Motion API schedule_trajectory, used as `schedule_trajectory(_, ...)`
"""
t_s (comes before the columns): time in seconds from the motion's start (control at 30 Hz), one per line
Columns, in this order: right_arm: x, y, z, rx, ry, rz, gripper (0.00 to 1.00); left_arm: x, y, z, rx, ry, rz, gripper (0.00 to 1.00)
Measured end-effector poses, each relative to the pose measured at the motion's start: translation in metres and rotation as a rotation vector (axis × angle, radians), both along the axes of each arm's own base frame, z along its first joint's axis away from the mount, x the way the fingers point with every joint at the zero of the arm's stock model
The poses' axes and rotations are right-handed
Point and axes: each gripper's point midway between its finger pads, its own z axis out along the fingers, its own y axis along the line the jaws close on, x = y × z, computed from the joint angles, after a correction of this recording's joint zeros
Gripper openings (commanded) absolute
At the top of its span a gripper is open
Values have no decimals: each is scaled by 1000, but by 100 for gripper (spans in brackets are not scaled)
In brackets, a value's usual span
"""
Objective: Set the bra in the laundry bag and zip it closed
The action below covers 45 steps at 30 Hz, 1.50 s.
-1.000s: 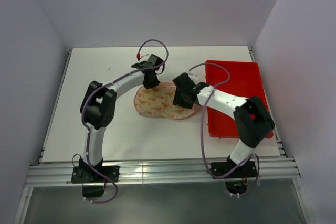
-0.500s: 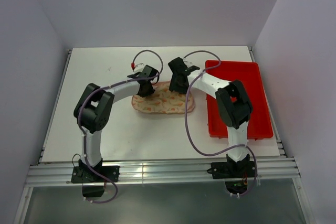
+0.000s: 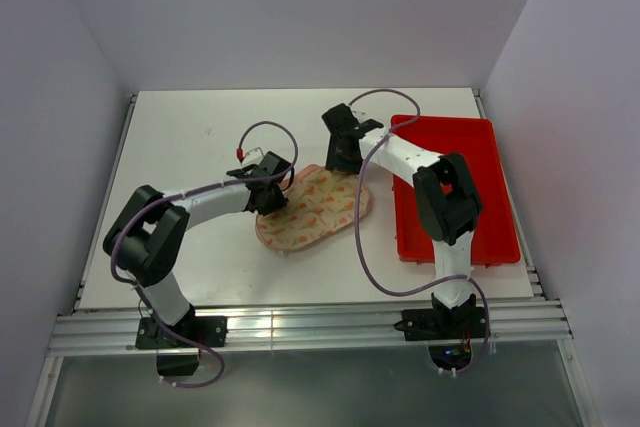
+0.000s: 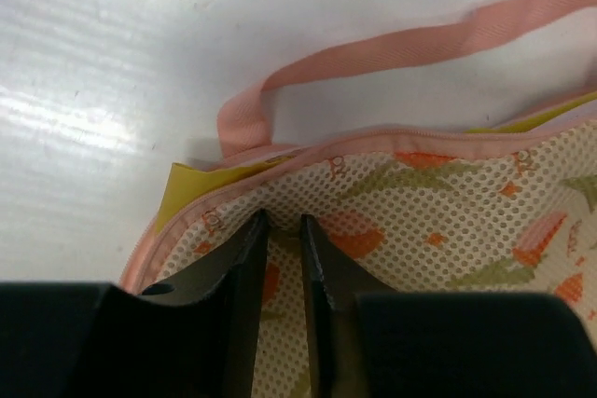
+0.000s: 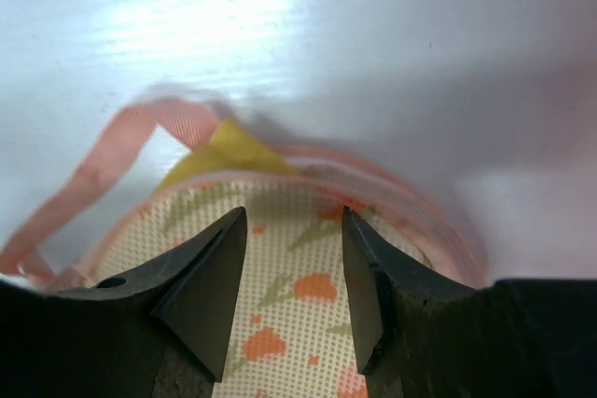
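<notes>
The laundry bag (image 3: 315, 207), pale pink with an orange print, lies folded shut on the white table, slanting from near left to far right. The mustard-yellow bra (image 4: 182, 200) peeks out under its zipper edge; a yellow corner of the bra (image 5: 224, 151) also shows at the far end. My left gripper (image 3: 268, 197) sits at the bag's left end. Its jaws are nearly together, pinching a fold of the printed mesh (image 4: 283, 221). My right gripper (image 3: 345, 154) hovers over the bag's far right end (image 5: 292, 216), jaws wide apart with nothing between them.
A red tray (image 3: 495, 147) stands at the right, under the right arm's elbow. The bag's pink strap loop (image 4: 392, 48) lies on the table beyond the zipper edge. White walls close in the table on three sides.
The left gripper has pulled back toward the near left and the bag's left end came with it, turning the bag. The right gripper swung from the bag's right side to its far edge.
</notes>
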Motion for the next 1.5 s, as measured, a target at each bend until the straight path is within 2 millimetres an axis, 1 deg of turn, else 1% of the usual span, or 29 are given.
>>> schedule_trajectory(0.07, 6, 2, 8, 0, -23, 6, 53, -8, 3, 4, -9, 4, 13, 29)
schedule_trajectory(0.17, 14, 4, 19, 4, -52, 16, 53, -12, 4, 14, -27, -5, 28, 30)
schedule_trajectory(0.27, 12, 3, 33, 14, -74, 19, 54, -12, 3, 22, -42, -22, 31, 33)
schedule_trajectory(0.3, 9, 3, 41, 23, -87, 20, 54, -11, 3, 24, -45, -27, 30, 34)
schedule_trajectory(0.37, -3, 0, 57, 48, -109, 23, 54, -12, 2, 30, -52, -37, 26, 35)
schedule_trajectory(0.4, -12, -3, 68, 73, -134, 24, 54, -13, 2, 34, -56, -43, 23, 36)
schedule_trajectory(0.5, -50, -9, 93, 141, -180, 35, 54, -14, 2, 48, -72, -69, 17, 37)
schedule_trajectory(0.53, -68, -8, 100, 167, -194, 46, 54, -14, 2, 55, -78, -83, 16, 37)
schedule_trajectory(0.6, -99, 2, 106, 228, -217, 85, 54, -15, 3, 67, -90, -110, 14, 38)
schedule_trajectory(0.67, -129, 15, 99, 286, -210, 128, 54, -17, 6, 80, -97, -136, 9, 38)
schedule_trajectory(0.73, -165, 29, 80, 333, -158, 175, 54, -21, 8, 91, -110, -165, -3, 39)
schedule_trajectory(0.8, -190, 42, 62, 369, -118, 208, 54, -29, 11, 98, -116, -183, -12, 40)
schedule_trajectory(0.9, -220, 60, 40, 427, -72, 236, 54, -48, 19, 100, -116, -190, -29, 41)
schedule_trajectory(0.97, -233, 71, 31, 474, -60, 244, 54, -62, 26, 97, -117, -190, -39, 42)
schedule_trajectory(1.03, -243, 85, 24, 530, -57, 248, 53, -77, 35, 89, -110, -181, -48, 44)
schedule_trajectory(1.1, -249, 97, 16, 566, -46, 243, 53, -88, 42, 79, -96, -165, -50, 45)
schedule_trajectory(1.13, -250, 103, 11, 576, -41, 241, 53, -92, 46, 73, -85, -155, -50, 45)
schedule_trajectory(1.17, -252, 108, 6, 585, -36, 238, 53, -95, 48, 67, -73, -142, -50, 48)
schedule_trajectory(1.2, -253, 112, 1, 590, -30, 233, 53, -97, 50, 62, -63, -131, -49, 49)
schedule_trajectory(1.23, -254, 115, -2, 595, -27, 230, 53, -99, 52, 58, -55, -122, -48, 50)
schedule_trajectory(1.3, -254, 118, -6, 613, -28, 220, 54, -101, 55, 50, -36, -110, -47, 54)
schedule_trajectory(1.43, -250, 119, -8, 653, -52, 188, 57, -101, 54, 43, -26, -106, -50, 58)
schedule_trajectory(1.5, -249, 119, -8, 670, -63, 175, 57, -101, 53, 38, -27, -107, -51, 59)
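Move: The laundry bag's near corner lies some 21 cm back and 15 cm left of the right hand, about 5 cm lower. The bag's middle is around 10 cm back and 8 cm left of that hand; the pink strap, about level with it and 10 cm left. From the left hand, the near corner is roughly 12 cm back, barely to the left and 2 cm lower. Right hand arcs some 25 cm back-left towards the bag's near corner; the left lifts off, backs, opens. ##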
